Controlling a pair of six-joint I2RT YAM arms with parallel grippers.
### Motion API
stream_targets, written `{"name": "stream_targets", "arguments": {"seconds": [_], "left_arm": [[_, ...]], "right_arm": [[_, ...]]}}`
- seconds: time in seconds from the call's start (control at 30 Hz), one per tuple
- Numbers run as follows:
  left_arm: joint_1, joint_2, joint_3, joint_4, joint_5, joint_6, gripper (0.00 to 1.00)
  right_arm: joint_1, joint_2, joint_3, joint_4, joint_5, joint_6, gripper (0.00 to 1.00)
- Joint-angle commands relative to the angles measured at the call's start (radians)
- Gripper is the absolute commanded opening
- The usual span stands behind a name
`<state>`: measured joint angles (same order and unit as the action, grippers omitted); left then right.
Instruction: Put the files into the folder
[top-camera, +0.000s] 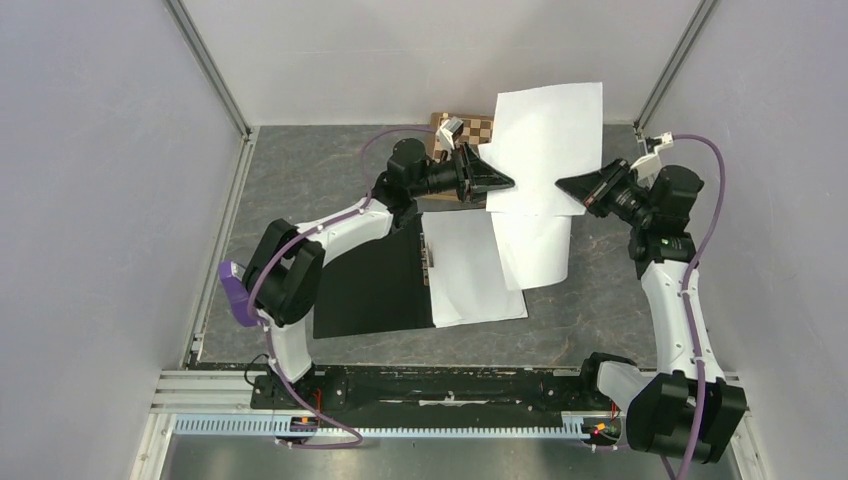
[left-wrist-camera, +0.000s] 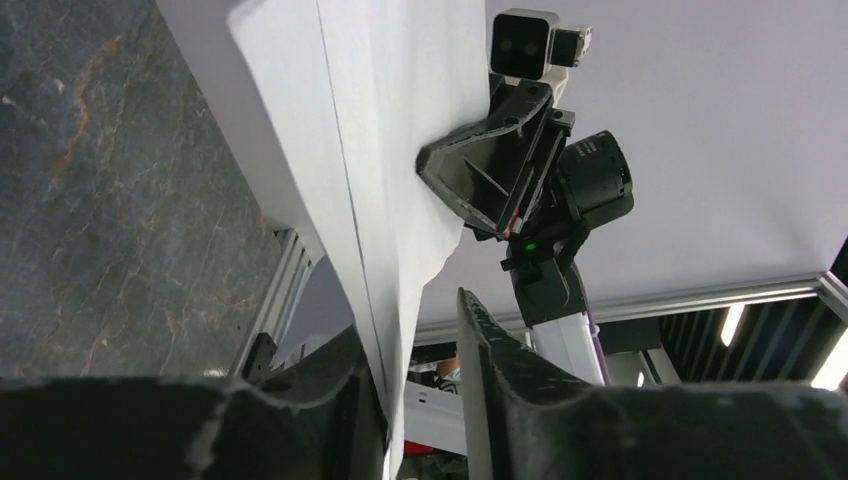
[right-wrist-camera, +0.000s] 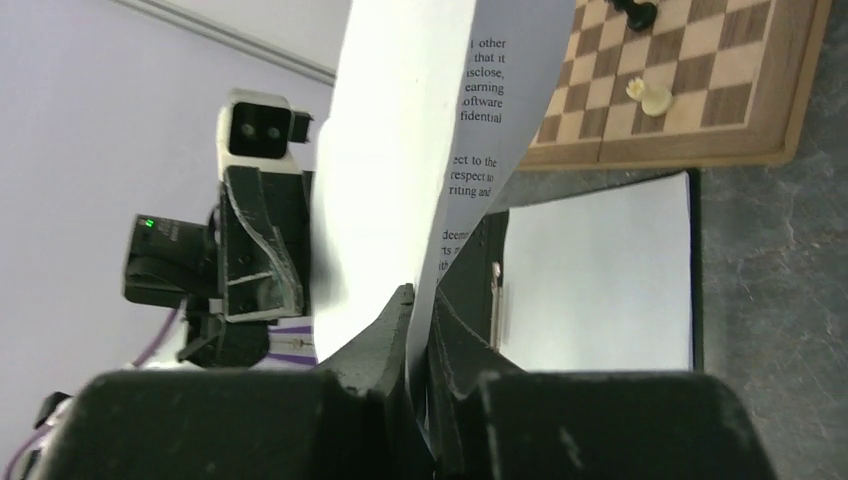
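Note:
The folder (top-camera: 370, 285) lies open on the table, black inside up, with a white sheet (top-camera: 465, 275) on its right half. More of the files (top-camera: 548, 140), white sheets with printed text, hang in the air above the table's far middle. My right gripper (top-camera: 565, 185) is shut on their right edge, which is pinched between the jaws (right-wrist-camera: 420, 295). My left gripper (top-camera: 505, 183) is at their left edge. In the left wrist view the paper (left-wrist-camera: 380, 150) rests against one finger, with a gap to the other, so the left gripper (left-wrist-camera: 415, 330) is open.
A wooden chessboard (top-camera: 470, 128) with a few pieces (right-wrist-camera: 650, 95) sits at the back, partly behind the held sheets. A purple part sits on the left arm near its elbow. Metal frame rails run along both sides of the table.

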<state>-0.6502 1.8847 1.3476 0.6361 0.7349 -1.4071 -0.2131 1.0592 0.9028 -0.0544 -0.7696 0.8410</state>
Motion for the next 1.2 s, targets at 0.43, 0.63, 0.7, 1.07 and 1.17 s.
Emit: {"name": "stream_targets", "arguments": {"seconds": [0.43, 0.63, 0.7, 1.07, 1.17], "left_arm": [[-0.002, -0.163, -0.384, -0.599, -0.168, 0.428, 0.02], [-0.033, -0.128, -0.319, -0.840, -0.313, 0.605, 0.02], [-0.042, -0.124, -0.311, -0.860, -0.335, 0.621, 0.02], [-0.122, -0.177, -0.308, -0.811, -0.374, 0.787, 0.02], [-0.174, -0.213, -0.299, -0.839, -0.471, 0.890, 0.02]], "right_arm": [[0.178, -0.136, -0.228, -0.324, 0.451, -0.433, 0.79], [0.248, -0.120, -0.357, -0.259, 0.524, -0.454, 0.78], [0.275, -0.100, -0.397, -0.232, 0.540, -0.451, 0.78], [0.397, -0.071, -0.449, -0.139, 0.639, -0.431, 0.79], [0.397, -0.104, -0.461, -0.121, 0.710, -0.428, 0.81]]}}
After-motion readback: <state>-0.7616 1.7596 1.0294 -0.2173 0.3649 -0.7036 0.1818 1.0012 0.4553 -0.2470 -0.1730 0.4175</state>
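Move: The files stand upright between the hands, their edge already between the left fingers, with the middle some 4 cm to that hand's right and level with it. The folder's right half lies about 28 cm below, 4 cm back and 5 cm to the left of the left hand; the chessboard is roughly 30 cm beyond that half, the clip 12 cm to its left and 4 cm farther out. From the right hand, pinching the files about 4 cm to its left, that half lies 5 cm back, 13 cm left and equally far below. The left fingers close from part open and pinch the edge of the files as the right fingers spread wide and let go, and the left hand carries the files down about 25 cm, drawing back and to its left some 9 cm each way, onto the folder's right half while its fingers tip downward by about 50 degrees. Empty and open, the right hand sinks alongside by nearly as much and comes back about 9 cm, tipping its fingers down too, to hover by the files' right edge. ##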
